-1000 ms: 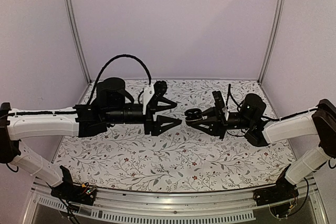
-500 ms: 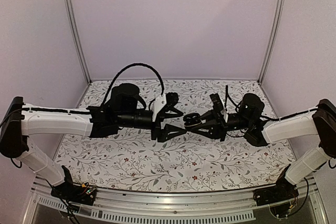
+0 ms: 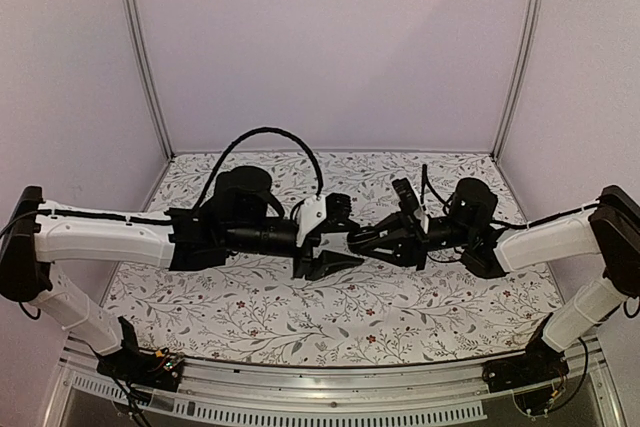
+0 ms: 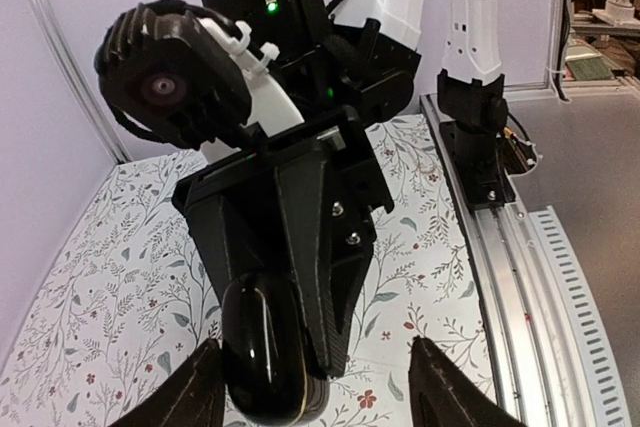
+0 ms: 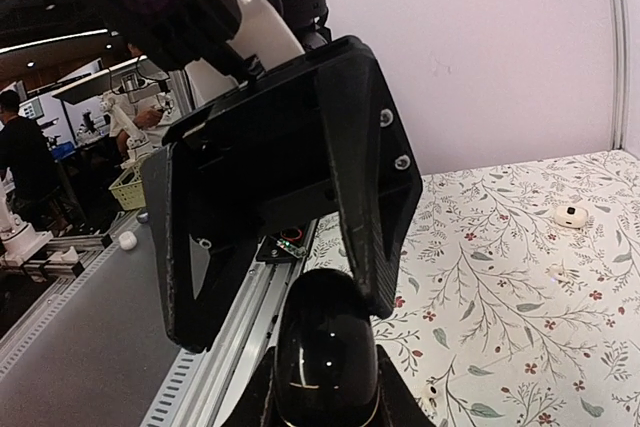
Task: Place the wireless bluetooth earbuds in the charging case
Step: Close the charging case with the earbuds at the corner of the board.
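The charging case [image 5: 325,347], a glossy black pebble, is held above the floral table by my right gripper [image 5: 326,392], which is shut on it. My left gripper [image 4: 320,387] faces it head-on, open, with its fingertips [image 4: 205,387] on either side of the case [image 4: 262,347]. The case sits close to the left-hand fingertip and a wide gap remains on the other side. From above, both grippers meet mid-table: left gripper [image 3: 352,239], right gripper [image 3: 368,240]. Small white bean-sized pieces [image 5: 570,214] lie on the cloth; I cannot tell whether they are the earbuds.
A floral cloth [image 3: 330,312] covers the table inside pale lilac walls. An aluminium rail [image 4: 510,237] runs along the near edge with the arm bases on it. Another small white piece [image 5: 555,270] lies on the cloth in the right wrist view.
The left arm has swung right and closed the gap, so its open fingers now straddle the case. The right gripper has barely moved and stays shut.
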`<action>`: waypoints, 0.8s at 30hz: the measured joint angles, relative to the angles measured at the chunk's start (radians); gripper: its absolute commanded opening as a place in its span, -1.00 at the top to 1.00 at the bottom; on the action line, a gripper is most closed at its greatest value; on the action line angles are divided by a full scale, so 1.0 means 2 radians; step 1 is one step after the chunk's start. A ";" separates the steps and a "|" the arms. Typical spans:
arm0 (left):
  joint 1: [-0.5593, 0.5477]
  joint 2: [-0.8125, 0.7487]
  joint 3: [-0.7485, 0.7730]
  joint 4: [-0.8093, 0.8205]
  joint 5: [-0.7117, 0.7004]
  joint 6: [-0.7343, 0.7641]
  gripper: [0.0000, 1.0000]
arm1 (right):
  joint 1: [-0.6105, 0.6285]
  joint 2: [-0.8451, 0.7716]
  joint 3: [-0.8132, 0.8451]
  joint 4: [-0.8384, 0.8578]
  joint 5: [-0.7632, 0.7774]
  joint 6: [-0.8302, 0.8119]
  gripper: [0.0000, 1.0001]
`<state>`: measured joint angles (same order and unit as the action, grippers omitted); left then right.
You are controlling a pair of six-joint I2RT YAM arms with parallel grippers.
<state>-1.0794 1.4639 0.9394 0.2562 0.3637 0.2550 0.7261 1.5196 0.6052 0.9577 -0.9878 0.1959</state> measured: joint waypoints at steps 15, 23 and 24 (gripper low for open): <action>0.008 -0.039 -0.035 0.013 -0.071 -0.028 -0.99 | -0.034 0.016 0.006 -0.011 0.040 0.039 1.00; 0.081 -0.068 -0.071 0.059 -0.116 -0.132 -0.99 | -0.100 0.029 0.038 -0.096 0.084 0.041 0.90; 0.086 -0.068 -0.071 0.059 -0.123 -0.143 -0.99 | -0.110 0.034 0.045 -0.108 0.085 0.040 0.89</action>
<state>-0.9070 1.3277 0.7971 0.3744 0.1173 -0.0307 0.5068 1.5875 0.6949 0.7418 -0.8169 0.2768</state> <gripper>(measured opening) 0.996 0.223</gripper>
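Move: Between the left hand's open fingers stands the charging case, looking shut, its middle some 3 cm to that hand's right, about 2 cm forward and level with it, right beside the forward finger. The right hand already holds the case pinched: its middle is about 2 cm to the left of that hand point, neither ahead nor back, at the same height. No other thing stands near; only the table lies below. After barely stirring around the case, the left hand spreads its fingers fully and backs off it, about 9 cm forward and 8 cm to the left, swinging some 25 degrees counter-clockwise. The right hand keeps its pinch and carries the case forward about 12 cm, drifting right and slightly down, while turning clockwise. ##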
